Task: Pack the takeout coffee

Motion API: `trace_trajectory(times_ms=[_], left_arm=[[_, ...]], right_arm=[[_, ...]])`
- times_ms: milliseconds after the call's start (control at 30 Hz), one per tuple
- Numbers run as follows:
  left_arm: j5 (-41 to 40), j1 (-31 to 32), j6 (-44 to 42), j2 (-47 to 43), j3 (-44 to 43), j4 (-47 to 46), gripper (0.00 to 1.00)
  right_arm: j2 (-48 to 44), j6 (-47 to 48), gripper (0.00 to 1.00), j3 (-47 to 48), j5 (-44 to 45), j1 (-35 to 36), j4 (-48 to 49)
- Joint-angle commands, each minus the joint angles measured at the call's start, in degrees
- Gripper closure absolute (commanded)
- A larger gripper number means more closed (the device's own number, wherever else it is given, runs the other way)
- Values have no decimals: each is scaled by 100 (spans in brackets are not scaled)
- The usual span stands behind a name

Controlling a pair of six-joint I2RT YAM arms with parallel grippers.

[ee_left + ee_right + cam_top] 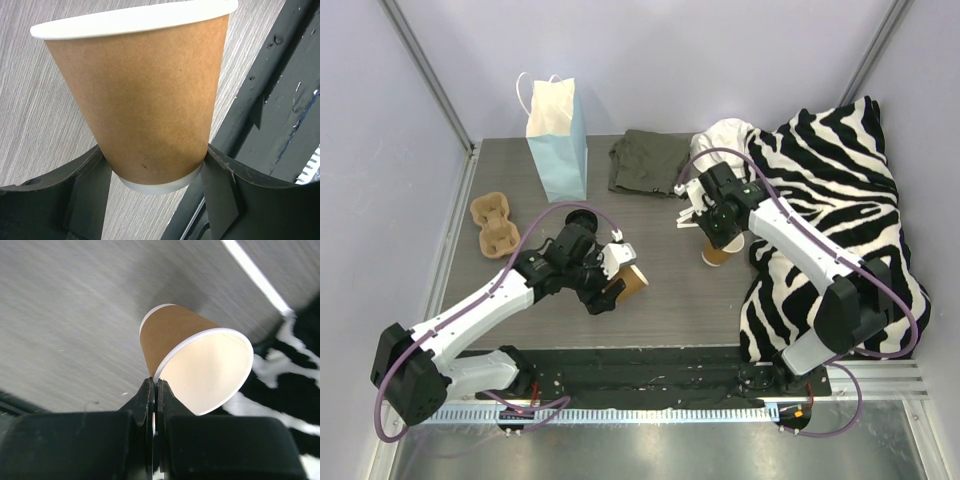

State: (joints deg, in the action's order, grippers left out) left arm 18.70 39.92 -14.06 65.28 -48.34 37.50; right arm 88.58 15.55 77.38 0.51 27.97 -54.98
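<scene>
Two tan paper cups show, both white inside and without a lid; I cannot tell which one is the takeout coffee. My left gripper (617, 283) (155, 156) is shut on one cup (632, 281) (145, 90) near its base, holding it tilted above the table's middle. My right gripper (717, 230) (156, 382) is shut on the white rim of the other cup (720, 252) (172, 332), with one finger inside it and one outside. A round black thing (582, 217), perhaps a lid, lies just behind the left wrist.
A light blue paper bag (560, 140) stands open at the back left. The brown pulp cup carrier (495, 222) lies to its left front. An olive cloth (645, 160) lies at the back, and a zebra blanket (830, 180) covers the right side.
</scene>
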Motion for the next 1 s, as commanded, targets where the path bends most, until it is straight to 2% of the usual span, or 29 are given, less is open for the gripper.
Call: trace_trajectory(times_ms=[0, 333, 433, 467, 533, 567, 667, 867, 933, 967], left_arm=[[292, -116, 220, -24, -194, -216, 52], [336, -292, 378, -120, -97, -304, 52], [345, -310, 378, -121, -53, -304, 52], [354, -318, 387, -120, -44, -304, 52], [354, -327, 378, -120, -27, -313, 51], [362, -336, 369, -138, -1, -313, 51], [389, -371, 369, -173, 43, -366, 51], [783, -433, 440, -471, 158, -637, 50], [933, -433, 614, -735, 316, -953, 48], [1030, -433, 659, -814, 342, -1042, 48]], right_arm=[[133, 168, 99, 49, 1354, 24, 224], [626, 167, 99, 75, 1724, 121, 154], [678, 168, 84, 57, 1716, 121, 172], [687, 176, 75, 75, 1707, 121, 163], [696, 176, 66, 136, 1689, 121, 111], [687, 176, 57, 180, 1611, 121, 84], [635, 211, 42, 373, 1391, 121, -48], [108, 440, 32, 856, 487, 7, -118], [-137, 466, 32, 1110, -355, -72, -83], [-234, 423, 28, 1164, -724, -229, -5]])
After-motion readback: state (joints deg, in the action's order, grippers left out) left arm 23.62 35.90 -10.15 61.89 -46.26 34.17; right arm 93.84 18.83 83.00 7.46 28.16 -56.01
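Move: The paper cup pinched at its rim in the right hand is bound for bare table, its standing place about 3 cm ahead of that hand, 6 cm to the right and 8 cm lower. The white straws lie some 10 cm beyond that place and 4 cm to its left; the zebra cloth's edge is about 5 cm to its right and level with it. From the left hand, still gripping the other cup, the place is roughly 12 cm ahead and 26 cm right. The cup, already hanging by its rim, is carried by the right hand about 3.5 cm right, 2 cm forward and 3 cm down towards the table, the fingertips swinging some 15 degrees rightward to bring its base under it. The fingers then open wide and let go of the rim, and the hand backs off up and to the left, about 3 cm up. ##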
